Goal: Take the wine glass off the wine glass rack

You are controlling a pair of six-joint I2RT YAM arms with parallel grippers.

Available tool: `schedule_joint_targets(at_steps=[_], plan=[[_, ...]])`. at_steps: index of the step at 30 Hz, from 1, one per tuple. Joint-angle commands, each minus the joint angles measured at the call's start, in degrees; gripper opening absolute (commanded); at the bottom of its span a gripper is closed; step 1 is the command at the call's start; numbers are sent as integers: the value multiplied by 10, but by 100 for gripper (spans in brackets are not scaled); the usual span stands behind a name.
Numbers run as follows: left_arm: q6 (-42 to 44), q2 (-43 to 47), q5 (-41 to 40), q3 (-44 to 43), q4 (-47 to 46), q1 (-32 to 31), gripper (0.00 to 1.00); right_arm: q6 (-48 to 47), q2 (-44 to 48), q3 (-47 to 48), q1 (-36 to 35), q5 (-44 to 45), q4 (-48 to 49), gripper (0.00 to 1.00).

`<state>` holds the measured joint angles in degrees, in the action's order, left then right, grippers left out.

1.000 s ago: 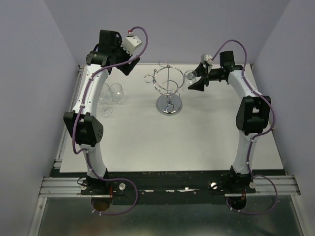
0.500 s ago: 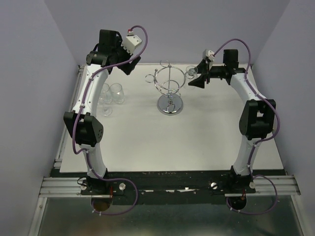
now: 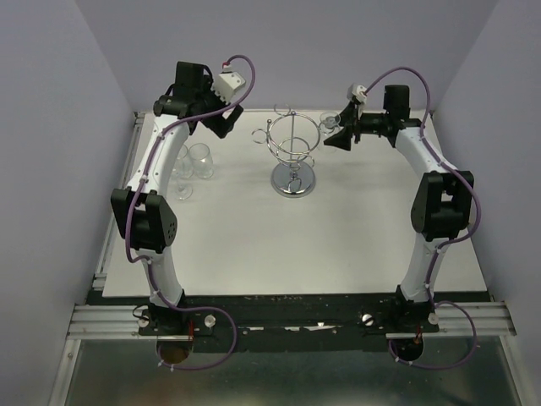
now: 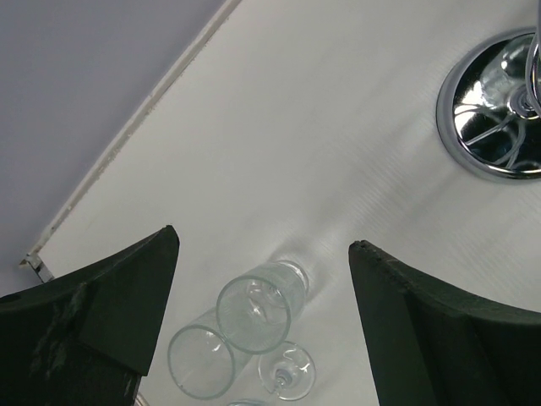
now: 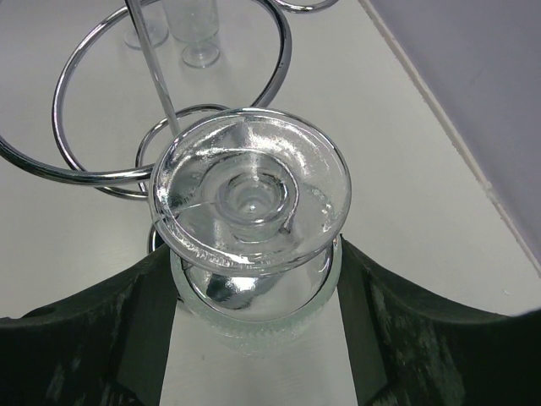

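The wine glass (image 5: 252, 199) hangs upside down, foot uppermost, with its bowl between the fingers of my right gripper (image 5: 255, 250), which is shut on it. The wine glass rack (image 3: 290, 150) stands at the back middle of the table, and its chrome rings (image 5: 101, 161) lie just behind the glass's foot. A small loop touches the foot's left edge; I cannot tell whether the stem is still in it. In the top view the glass (image 3: 330, 121) is at the rack's right side. My left gripper (image 4: 262, 245) is open, high above the table's left.
Clear glasses (image 4: 254, 306) stand on the table (image 3: 254, 228) at the far left below my left gripper; the top view shows these glasses (image 3: 196, 161) beside the left arm. The rack's mirrored base (image 4: 494, 110) lies to their right. The back wall is close behind.
My right gripper has carried the glass a little towards the back wall and to the right, at the rack's right side. My left wrist has shifted slightly right.
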<state>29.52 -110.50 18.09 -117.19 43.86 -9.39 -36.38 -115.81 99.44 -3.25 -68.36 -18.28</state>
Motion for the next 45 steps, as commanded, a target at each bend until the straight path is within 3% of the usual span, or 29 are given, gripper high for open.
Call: schedule_joint_targets(at_steps=[1, 6, 11, 20, 32, 35, 38, 42, 45], plan=[[-1, 41, 20, 28, -25, 0, 99, 57, 26, -26, 11, 28, 78, 1], [-1, 44, 27, 30, -23, 0, 99, 83, 23, -48, 16, 41, 102, 1], [5, 42, 26, 21, -19, 0, 99, 182, 36, -80, 23, 38, 204, 1], [-1, 44, 26, 28, -21, 0, 99, 242, 30, -70, 27, 41, 282, 1], [-12, 64, 10, 21, -45, -2, 99, 325, 45, -80, 45, 203, 294, 1], [-5, 77, 4, 18, -50, -2, 99, 393, 71, -78, 54, 334, 236, 1], [1, 94, -4, 27, -54, -2, 99, 520, 83, -62, 84, 365, 184, 1], [14, 140, -8, 67, -69, -7, 99, 640, 113, -98, 104, 320, 152, 1], [42, 190, -11, 121, -86, -24, 99, 716, 127, -129, 117, 235, 112, 1]])
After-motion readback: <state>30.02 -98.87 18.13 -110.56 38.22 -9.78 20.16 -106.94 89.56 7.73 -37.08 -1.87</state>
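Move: The last wine glass hangs upside down at the right side of the rack, its bowl already clasped at the right hand's point; the hook around its stem is about 5 cm above, 1 cm ahead and 1 cm left. From that hand the rack's pole stands some 10 cm left and 4 cm back, with the rack's round foot about 22 cm below the hand. For the idle left hand the glass is roughly 28 cm right, 1 cm back and 4 cm below. The glass, its bowl kept clasped in the right fingers, dips about 2 cm, rises again while easing forward past the hook, then swings quickly right, some 14 cm in all, away from the rack. The wrist turns about 50 degrees clockwise and tips the hand down as it goes. Late on, the open left hand lifts about 7 cm and draws back a little. ##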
